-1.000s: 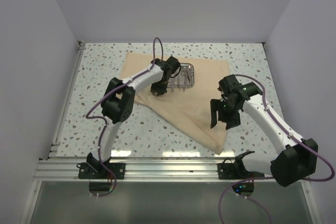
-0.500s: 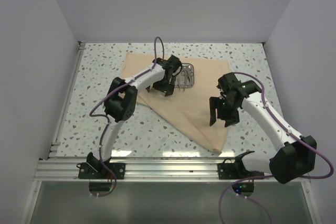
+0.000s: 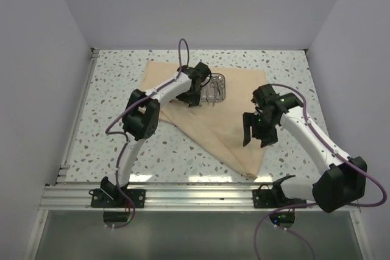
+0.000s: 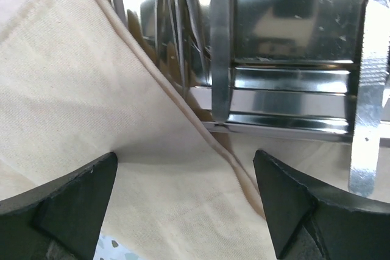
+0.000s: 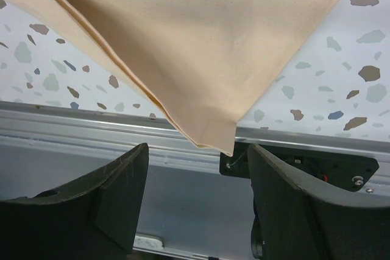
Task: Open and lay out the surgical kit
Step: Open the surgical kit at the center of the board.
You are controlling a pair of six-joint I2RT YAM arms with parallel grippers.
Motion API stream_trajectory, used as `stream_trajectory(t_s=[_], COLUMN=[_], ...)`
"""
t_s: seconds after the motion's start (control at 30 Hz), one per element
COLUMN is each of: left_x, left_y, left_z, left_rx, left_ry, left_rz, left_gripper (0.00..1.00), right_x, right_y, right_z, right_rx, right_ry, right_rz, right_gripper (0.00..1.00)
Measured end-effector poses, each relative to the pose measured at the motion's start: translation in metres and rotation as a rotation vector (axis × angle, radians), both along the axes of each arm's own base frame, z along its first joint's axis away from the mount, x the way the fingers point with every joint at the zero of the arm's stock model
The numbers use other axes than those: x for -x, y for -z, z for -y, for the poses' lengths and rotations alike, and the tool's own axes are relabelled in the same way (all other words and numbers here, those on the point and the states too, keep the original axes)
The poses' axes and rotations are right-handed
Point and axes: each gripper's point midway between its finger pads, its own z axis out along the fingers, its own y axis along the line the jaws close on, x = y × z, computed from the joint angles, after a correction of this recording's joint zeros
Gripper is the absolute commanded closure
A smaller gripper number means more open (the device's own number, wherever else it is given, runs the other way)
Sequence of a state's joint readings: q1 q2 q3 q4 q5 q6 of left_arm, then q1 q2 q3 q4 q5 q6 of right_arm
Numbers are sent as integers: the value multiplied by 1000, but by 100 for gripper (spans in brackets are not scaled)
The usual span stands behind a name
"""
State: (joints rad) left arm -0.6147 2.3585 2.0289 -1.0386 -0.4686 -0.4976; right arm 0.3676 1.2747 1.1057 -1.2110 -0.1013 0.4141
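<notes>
The beige cloth wrap (image 3: 210,123) lies on the speckled table with its near-left corner folded over, its near-right corner (image 5: 224,143) pointing at the front rail. On its far part stands the shiny steel tray (image 3: 218,84) with several slim silver instruments (image 4: 370,89) lying in and over it. My left gripper (image 3: 194,97) hovers at the tray's near-left edge. In the left wrist view the left gripper (image 4: 186,193) is open, with only flat cloth (image 4: 91,89) and a hem fold beneath it, and the tray (image 4: 292,41) just ahead. My right gripper (image 3: 255,131) hangs open over the cloth's right edge, holding nothing (image 5: 195,193).
An aluminium rail (image 3: 195,194) with the arm bases runs along the near edge. White walls close in the left, right and back sides. Bare speckled table (image 3: 103,120) shows left of the cloth and in a strip on its right.
My left gripper has gone from shut to open and has shifted a little toward the tray. The right gripper has hardly moved, still open.
</notes>
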Motion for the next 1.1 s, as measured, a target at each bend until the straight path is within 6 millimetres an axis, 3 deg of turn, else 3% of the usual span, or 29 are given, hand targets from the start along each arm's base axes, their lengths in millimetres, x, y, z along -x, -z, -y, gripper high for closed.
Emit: stream_trajectory(t_s=[0.13,0.23,0.33,0.37,0.43,0.47,0.57,0.77,0.87,0.97,1.1], left_x=[-7,-12,-15,-16,-16,-16,-16,-13,-1,12,30], left_y=[-1,0,1,3,6,7,8,9,5,-14,-63], left_z=[-11,-21,-27,-28,-28,-28,-27,-26,-32,-39,-51], left_rx=[-3,-1,2,2,5,5,13,26,27,41,88], left_ry=[-29,-59,-75,-76,-79,-78,-74,-73,-79,-87,-110], left_rz=[10,13,14,14,13,11,8,5,-6,6,80], left_gripper=[8,19,38,51,65,81,100,100,100,100,100], right_x=[-1,-2,-2,-2,-3,-4,-6,-12,-19,-27,-40], right_y=[2,3,5,6,6,6,4,3,1,-1,-1], right_z=[-1,-2,-3,-4,-5,-5,-5,-7,-9,-12,-17], right_rx=[0,1,-1,-1,-3,-3,-5,-5,0,-3,-7], right_ry=[-2,-5,-6,-7,-7,-7,-7,-14,-18,-21,-20], right_rz=[-12,-23,-35,-39,-40,-40,-36,-31,-28,-20,-9], right_gripper=[31,31,31,31,31,31,31,31,31,31,32])
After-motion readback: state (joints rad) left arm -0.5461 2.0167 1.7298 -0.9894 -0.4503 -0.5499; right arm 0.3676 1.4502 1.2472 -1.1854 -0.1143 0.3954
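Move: The cloth's loose folded edge, lying over the tray's left end, is about 3 cm left and 2 cm ahead of the left hand, 1 cm lower. The metal tray's middle sits some 6 cm ahead and 4 cm right, about 1 cm down; the steel tools in it lie about 4 cm ahead and 6 cm right, at similar depth. From the right hand that folded edge is roughly 22 cm ahead, 19 cm left and 11 cm down. Slide the open left gripper about 3 cm left and slightly forward, dip a little while shutting the fingers to pinch the cloth's folded edge, then lift it some 7 cm, drawing back and left away from the tray. Meanwhile ease the empty, still open right gripper about 4 cm forward and a little left over the cloth. ##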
